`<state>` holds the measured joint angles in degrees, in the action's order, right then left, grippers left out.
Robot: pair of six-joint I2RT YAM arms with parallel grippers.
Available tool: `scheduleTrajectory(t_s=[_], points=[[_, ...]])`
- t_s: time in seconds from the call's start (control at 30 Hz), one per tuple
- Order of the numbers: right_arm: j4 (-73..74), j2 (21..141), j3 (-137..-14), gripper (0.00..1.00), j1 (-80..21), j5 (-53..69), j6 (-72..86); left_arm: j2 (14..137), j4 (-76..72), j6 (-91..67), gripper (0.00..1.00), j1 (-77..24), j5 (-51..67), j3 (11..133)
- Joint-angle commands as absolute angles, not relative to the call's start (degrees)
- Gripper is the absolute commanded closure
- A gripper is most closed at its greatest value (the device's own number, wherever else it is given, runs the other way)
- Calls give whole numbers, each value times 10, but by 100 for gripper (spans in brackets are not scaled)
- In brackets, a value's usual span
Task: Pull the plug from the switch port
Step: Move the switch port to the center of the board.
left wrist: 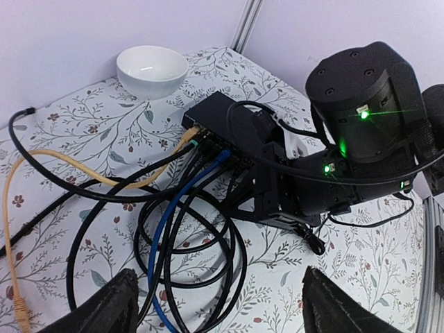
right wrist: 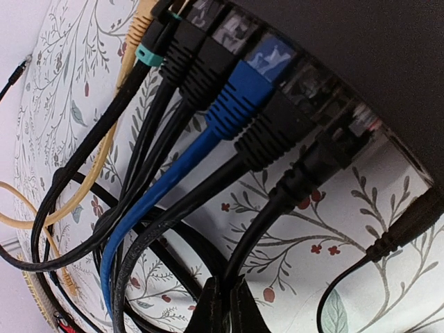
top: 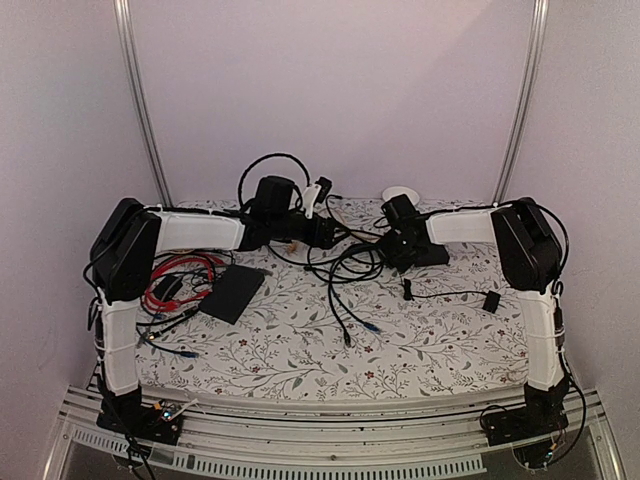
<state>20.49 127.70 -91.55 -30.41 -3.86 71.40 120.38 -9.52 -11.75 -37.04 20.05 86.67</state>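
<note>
The black switch (right wrist: 361, 48) fills the top right of the right wrist view, with a row of plugs along its edge. A black plug (right wrist: 316, 163) sits in a port next to the blue plug (right wrist: 243, 97). My right gripper (right wrist: 225, 309) is shut on the black cable (right wrist: 263, 229) of the plug two places right of the blue one, a short way below the plug. In the left wrist view the switch (left wrist: 218, 114) lies past a tangle of cables, half covered by the right arm's wrist (left wrist: 361, 125). My left gripper (left wrist: 222, 312) hangs open above the cable loops, holding nothing.
A white bowl (left wrist: 151, 69) stands behind the switch. Yellow (left wrist: 83, 166), blue (left wrist: 163, 229) and black cables sprawl across the floral cloth. A thin black slab (top: 232, 292) and red wires (top: 180, 275) lie at the left. A small black adapter (top: 490, 300) lies at the right.
</note>
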Motion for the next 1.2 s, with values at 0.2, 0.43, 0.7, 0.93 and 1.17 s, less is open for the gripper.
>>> scheduleTrajectory(t_s=[0.2,0.43,0.7,0.93,1.17], points=[[228,1281,-869,98,-320,-7,681,1157,-127,-109,19,-359,197,835],[210,1223,-785,98,-333,-5,663,1145,-124,-115,19,-361,197,832],[177,1126,-659,98,-336,13,625,1139,-91,-95,18,-382,175,841],[179,1056,-566,97,-337,22,566,1155,-63,-81,18,-418,153,855],[196,983,-485,97,-337,11,520,1200,-40,-79,19,-444,155,891]])
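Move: The right gripper, low over the table, is already shut on a black cable; the switch port that this cable is plugged into has its middle about 5 cm ahead and 7 cm to the right, level with it. The tangle of cables lies some 7 cm to its left, a small black plug 8 cm back and 3 cm right, the white bowl some 23 cm ahead and 2 cm right. From the open left gripper the switch port lies about 8 cm ahead, 14 cm right and 14 cm down. Keep the right fingers pinched on the black cable and, after a brief hold, draw it back towards the base by about 14 cm, low and level, veering a little right and turning the wrist some 20 degrees counter-clockwise, to drag the switch port along. Raise the open left gripper about 3 cm, then bring it back and to the right, sinking slightly, holding nothing. ##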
